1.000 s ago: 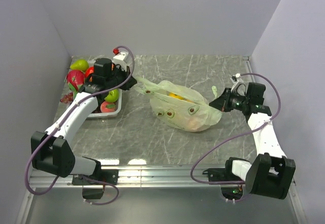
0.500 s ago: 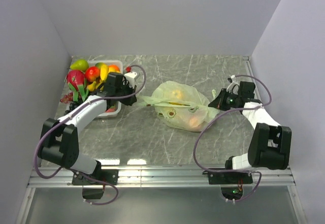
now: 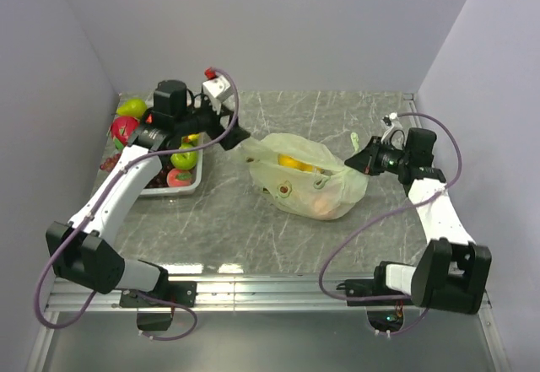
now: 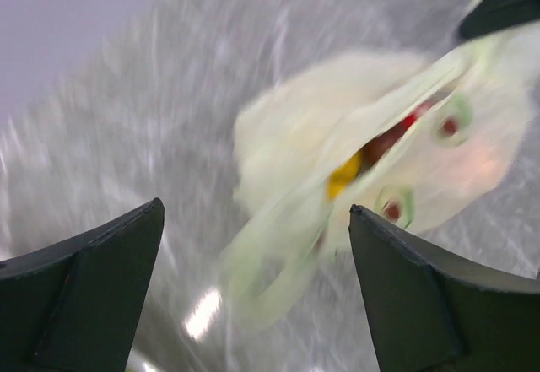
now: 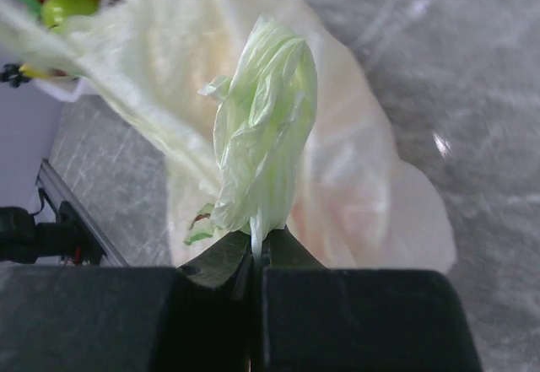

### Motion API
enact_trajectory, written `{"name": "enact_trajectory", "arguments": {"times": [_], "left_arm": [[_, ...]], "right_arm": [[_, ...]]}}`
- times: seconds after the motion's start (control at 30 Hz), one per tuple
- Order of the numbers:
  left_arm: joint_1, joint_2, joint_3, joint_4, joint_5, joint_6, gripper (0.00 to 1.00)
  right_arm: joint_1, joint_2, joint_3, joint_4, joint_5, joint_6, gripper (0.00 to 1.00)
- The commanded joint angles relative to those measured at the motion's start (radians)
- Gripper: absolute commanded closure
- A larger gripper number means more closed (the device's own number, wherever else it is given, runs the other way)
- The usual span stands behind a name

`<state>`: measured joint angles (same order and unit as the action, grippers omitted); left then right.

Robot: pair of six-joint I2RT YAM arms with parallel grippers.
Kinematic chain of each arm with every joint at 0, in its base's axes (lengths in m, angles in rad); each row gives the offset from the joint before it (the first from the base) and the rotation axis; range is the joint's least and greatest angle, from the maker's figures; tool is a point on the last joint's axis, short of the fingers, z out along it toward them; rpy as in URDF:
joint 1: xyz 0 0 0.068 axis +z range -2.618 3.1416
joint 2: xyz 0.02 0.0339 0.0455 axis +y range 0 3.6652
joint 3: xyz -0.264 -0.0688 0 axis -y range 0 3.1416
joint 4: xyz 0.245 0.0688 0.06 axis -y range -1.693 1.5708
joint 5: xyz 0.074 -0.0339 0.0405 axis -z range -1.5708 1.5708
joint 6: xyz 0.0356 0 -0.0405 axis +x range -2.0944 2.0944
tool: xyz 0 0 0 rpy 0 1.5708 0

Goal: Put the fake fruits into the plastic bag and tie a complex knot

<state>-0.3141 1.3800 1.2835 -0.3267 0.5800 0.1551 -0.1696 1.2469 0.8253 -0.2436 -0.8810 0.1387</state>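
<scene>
The pale-green plastic bag point(image 3: 308, 185) lies at the middle of the table, and fake fruits show through it: a yellow one point(image 3: 291, 161) and an orange one point(image 3: 321, 207). My left gripper point(image 3: 239, 132) hovers open just above the bag's left end. In the left wrist view the left gripper point(image 4: 255, 207) stands wide, with the loose loop handle point(image 4: 270, 279) below it and untouched. My right gripper point(image 5: 257, 250) is shut on the bunched right handle point(image 5: 266, 127) at the bag's right end point(image 3: 359, 159). No knot shows in these views.
A clear tray point(image 3: 187, 190) at the left holds more fruits: a red dragonfruit point(image 3: 125, 130), a green apple point(image 3: 184, 158) and a peach point(image 3: 179, 177). A green fruit point(image 3: 132, 107) sits by the left wall. Walls close in on three sides.
My left gripper has opened, let go of the bag's left handle and risen toward the back. The right gripper has kept its grip and shifted a little.
</scene>
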Motion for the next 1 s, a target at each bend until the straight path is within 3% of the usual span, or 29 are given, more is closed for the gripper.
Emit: {"name": "enact_trajectory", "arguments": {"times": [0.0,0.3,0.47,0.67,0.77,0.8,0.87,0.97], "left_arm": [[-0.092,0.000,0.109,0.028,0.144,0.064,0.03],[-0.342,0.220,0.097,0.319,0.165,0.110,0.02],[-0.410,0.408,0.146,0.445,0.182,0.095,0.04],[-0.459,0.502,0.109,0.601,0.221,0.021,0.02],[-0.465,0.565,0.128,0.568,0.215,0.006,0.19],[-0.465,0.577,0.132,0.552,0.213,0.008,0.34],[-0.465,0.594,0.108,0.543,0.198,0.030,0.49],[-0.465,0.591,0.068,0.549,0.175,0.052,0.82]], "right_arm": [[0.027,-0.079,-0.009,0.053,-0.064,-0.021,1.00],[0.039,-0.058,-0.008,0.095,-0.055,0.009,1.00],[0.041,-0.021,-0.002,0.135,-0.056,0.030,1.00],[0.041,0.022,0.009,0.185,-0.059,0.053,1.00],[0.041,0.048,0.017,0.217,-0.058,0.071,1.00],[0.041,0.055,0.024,0.224,-0.055,0.075,1.00],[0.041,0.074,0.032,0.242,-0.033,0.090,1.00],[0.041,0.106,0.041,0.293,-0.006,0.140,1.00]]}}
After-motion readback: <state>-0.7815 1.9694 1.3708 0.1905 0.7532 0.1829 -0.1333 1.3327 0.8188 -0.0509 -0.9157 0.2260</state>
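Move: The bag's bunched neck, which my open left hand goes for, lies about 24 cm to its right, 6 cm back and 13 cm below it; my right gripper, which still pinches the bag, is some 32 cm right, 4 cm back and 11 cm lower. The loose bag corner hangs 2 cm right and 2 cm back, 4 cm down; the banana in the bag's mouth is roughly 17 cm right, straight across, 20 cm below. From my right hand the neck is 8 cm left, 2 cm back and 3 cm down. Away from the loose corner, I lift my open left hand about 6 cm, then swing it some 24 cm right across the bag and down to the neck beside my right fingers, easing back 6 cm and yawing 35 degrees clockwise. There its fingers close most of the way on the plastic. My right hand keeps its pinch, bobbing up 3 cm and back down while edging forward. ##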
